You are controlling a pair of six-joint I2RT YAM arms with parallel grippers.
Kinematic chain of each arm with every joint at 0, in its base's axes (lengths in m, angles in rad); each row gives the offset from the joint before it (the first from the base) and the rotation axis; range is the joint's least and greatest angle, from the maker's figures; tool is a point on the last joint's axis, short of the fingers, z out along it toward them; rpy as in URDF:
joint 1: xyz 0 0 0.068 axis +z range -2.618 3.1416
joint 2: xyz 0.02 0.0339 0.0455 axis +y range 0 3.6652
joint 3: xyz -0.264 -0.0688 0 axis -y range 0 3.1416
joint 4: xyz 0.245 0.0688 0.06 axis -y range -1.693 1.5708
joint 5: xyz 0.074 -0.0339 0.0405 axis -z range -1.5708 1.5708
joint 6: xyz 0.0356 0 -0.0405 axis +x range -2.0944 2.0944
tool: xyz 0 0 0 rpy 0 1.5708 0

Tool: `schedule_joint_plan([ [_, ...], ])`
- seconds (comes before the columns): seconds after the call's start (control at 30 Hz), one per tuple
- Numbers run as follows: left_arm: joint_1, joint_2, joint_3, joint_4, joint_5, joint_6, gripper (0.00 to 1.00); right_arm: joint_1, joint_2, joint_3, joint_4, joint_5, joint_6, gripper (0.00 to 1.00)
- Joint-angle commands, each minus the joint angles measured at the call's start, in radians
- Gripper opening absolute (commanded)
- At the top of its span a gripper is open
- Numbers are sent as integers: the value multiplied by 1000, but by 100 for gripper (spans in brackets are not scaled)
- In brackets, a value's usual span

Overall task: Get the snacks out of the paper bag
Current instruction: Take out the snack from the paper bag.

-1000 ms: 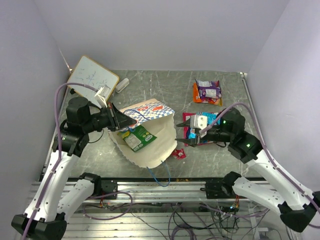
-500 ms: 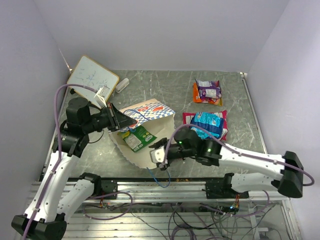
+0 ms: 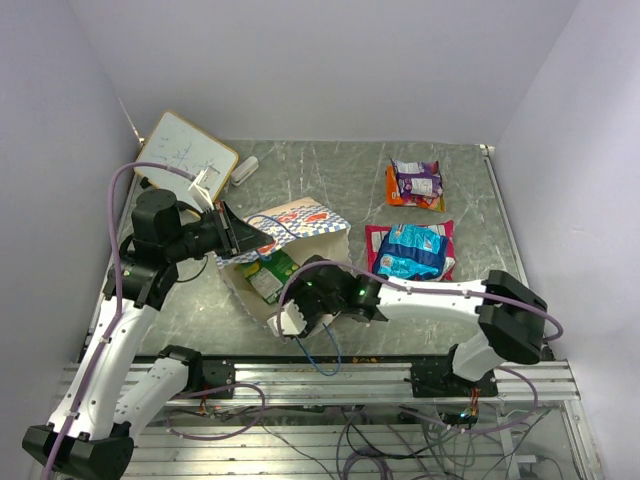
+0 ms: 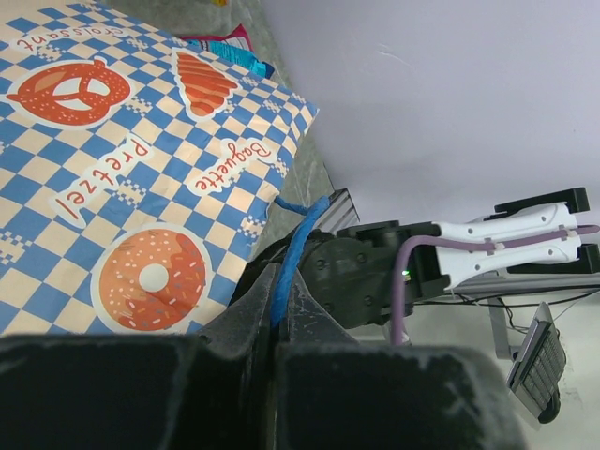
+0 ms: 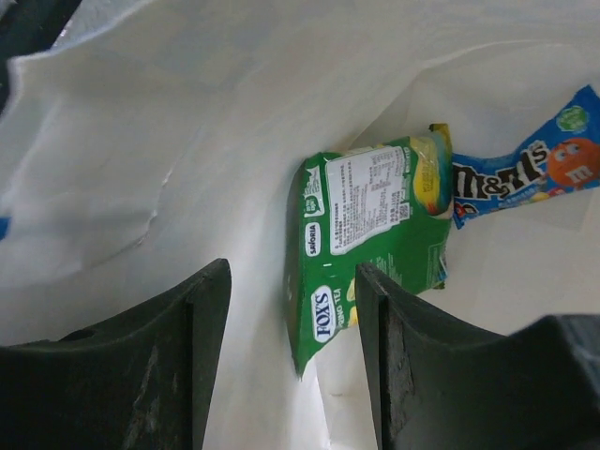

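The paper bag (image 3: 305, 222) lies on its side, its white mouth facing the near edge. My left gripper (image 3: 240, 240) is shut on its blue cord handle (image 4: 295, 239) and holds the upper lip up; the checkered band (image 4: 141, 169) fills the left wrist view. My right gripper (image 3: 297, 312) is open inside the bag mouth. In the right wrist view its fingers (image 5: 206, 309) straddle the lower corner of a green packet (image 5: 370, 234), with a blue packet (image 5: 520, 178) beyond. The green packet (image 3: 270, 272) shows from above. The small red packet is hidden.
A purple-and-orange packet (image 3: 415, 183) and a blue packet on a red-pink one (image 3: 412, 250) lie on the table at the right. A whiteboard (image 3: 185, 150) and a white eraser (image 3: 245, 168) sit at the back left. The bag's second cord (image 3: 325, 355) hangs over the near edge.
My right arm has swung left from the packets on the right and its open gripper has gone into the bag mouth. The left gripper still holds the handle.
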Motion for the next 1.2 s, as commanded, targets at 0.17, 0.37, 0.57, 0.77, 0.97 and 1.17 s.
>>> schedule_joint_plan([
  [0.17, -5, -4, 31, 17, 16, -4, 7, -20, 158, 50, 154, 16, 3, 54],
  [0.37, -7, -6, 38, 8, 23, 2, 7, -44, 249, 55, 281, 55, 14, 51],
  [0.57, -7, -18, 29, 32, 23, -21, 7, -73, 318, 75, 396, 79, 24, 42],
  [0.77, -6, -19, 42, 1, 10, 6, 7, -102, 320, 123, 408, 63, 53, 17],
  [0.97, -7, 0, 63, -16, -34, 40, 7, -106, 191, 96, 356, -15, 98, 0],
  [1.17, -6, 7, 74, 2, -119, 50, 7, -107, -4, 43, 205, -94, 175, 0],
])
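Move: The green snack lies in the paper bag about 6 cm ahead of the right hand, 5 cm to its left and 7 cm below it. The M&M's packet is deeper in, some 3 cm to the left of the snack and 4 cm farther out, at about the same height. The checked bag flap rises roughly 12 cm ahead of the right hand and 7 cm above it. From the left hand, the green snack lies some 28 cm down, about 3 cm ahead and 2 cm left. The green snack is approached by the open right hand going forward, down and left into the paper bag, sinking about 6 cm; the fingers shut late in the forward reach and pinch the snack by its near part. The hand then rises nearly 9 cm from that low point, fingertips tipping up, while the left fingers keep hold of the blue handle. ##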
